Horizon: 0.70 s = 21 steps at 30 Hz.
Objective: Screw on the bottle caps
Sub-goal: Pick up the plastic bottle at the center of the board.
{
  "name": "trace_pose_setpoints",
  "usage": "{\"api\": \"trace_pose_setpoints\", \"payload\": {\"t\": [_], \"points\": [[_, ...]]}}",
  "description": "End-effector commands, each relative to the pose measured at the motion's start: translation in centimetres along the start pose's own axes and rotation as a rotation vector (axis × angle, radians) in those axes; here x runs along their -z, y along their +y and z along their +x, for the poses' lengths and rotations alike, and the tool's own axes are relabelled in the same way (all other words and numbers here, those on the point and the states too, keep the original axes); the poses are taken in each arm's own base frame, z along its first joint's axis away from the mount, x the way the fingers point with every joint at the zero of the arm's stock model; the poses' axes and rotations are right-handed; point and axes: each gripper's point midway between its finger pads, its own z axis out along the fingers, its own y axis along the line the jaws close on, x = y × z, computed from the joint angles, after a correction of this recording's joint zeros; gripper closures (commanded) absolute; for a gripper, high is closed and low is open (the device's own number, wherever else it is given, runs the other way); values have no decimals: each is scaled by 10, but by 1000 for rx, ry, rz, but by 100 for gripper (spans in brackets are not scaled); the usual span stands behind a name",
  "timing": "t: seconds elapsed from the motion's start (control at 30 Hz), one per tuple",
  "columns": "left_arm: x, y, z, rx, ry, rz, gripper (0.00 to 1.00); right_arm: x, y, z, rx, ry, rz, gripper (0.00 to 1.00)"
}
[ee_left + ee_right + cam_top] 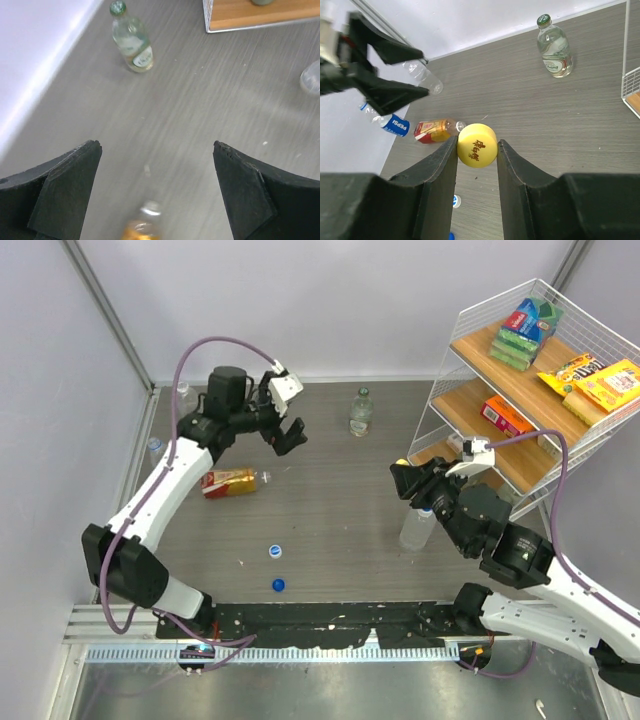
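Observation:
My right gripper (pixel 477 147) is shut on a yellow bottle cap (pixel 477 145) and holds it above the table. Beyond it lies an amber bottle with a red label (pixel 434 130) on its side, its neck uncapped. My left gripper (pixel 156 145) hangs open and empty above that amber bottle (pixel 230 482), whose neck (pixel 147 215) shows blurred below the fingers. A white cap with a blue middle (pixel 274 551) and a dark blue cap (pixel 279 585) lie on the table near the front. A clear blue-capped bottle (pixel 417 528) stands beside my right arm.
A clear bottle with a green cap (pixel 361 412) stands at the back. A blue-labelled bottle (pixel 395 124) and a clear bottle (pixel 424 76) stand along the left wall. A white wire rack (pixel 450 390) with boxed snacks fills the right side.

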Motion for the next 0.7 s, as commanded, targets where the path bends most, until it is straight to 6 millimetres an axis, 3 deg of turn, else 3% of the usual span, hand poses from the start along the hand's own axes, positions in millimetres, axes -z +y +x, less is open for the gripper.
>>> {"api": "trace_pose_setpoints", "payload": {"t": [0.0,0.1,0.2,0.3,0.67], "points": [[43,-12,4,-413,144,183,0,-1,-5,-6,0,-30,36,76],[67,-14,46,-460,276,281,0,-1,-5,-7,10,-31,36,76],[71,9,85,-544,336,182,0,-1,-4,-10,17,-35,37,76],[81,9,124,-557,456,183,0,-4,2,-16,30,-31,39,76],[91,38,175,-478,546,245,0,-27,27,-3,111,48,8,76]]}}
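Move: The orange-labelled plastic bottle lies on its side about 14 cm left of the open left hand, 2 cm back and 24 cm below. From that hand, the Pepsi bottle is 32 cm left, 4 ahead; the clear bottle 25 left, 18 ahead; the green-capped bottle 22 right, 12 ahead. From the right hand, which holds the yellow cap, the plastic bottle is roughly 43 cm left, 13 ahead, 30 below. Left hand rises briefly, swings about 15 cm left and down over the plastic bottle, open fingers tipping down. ##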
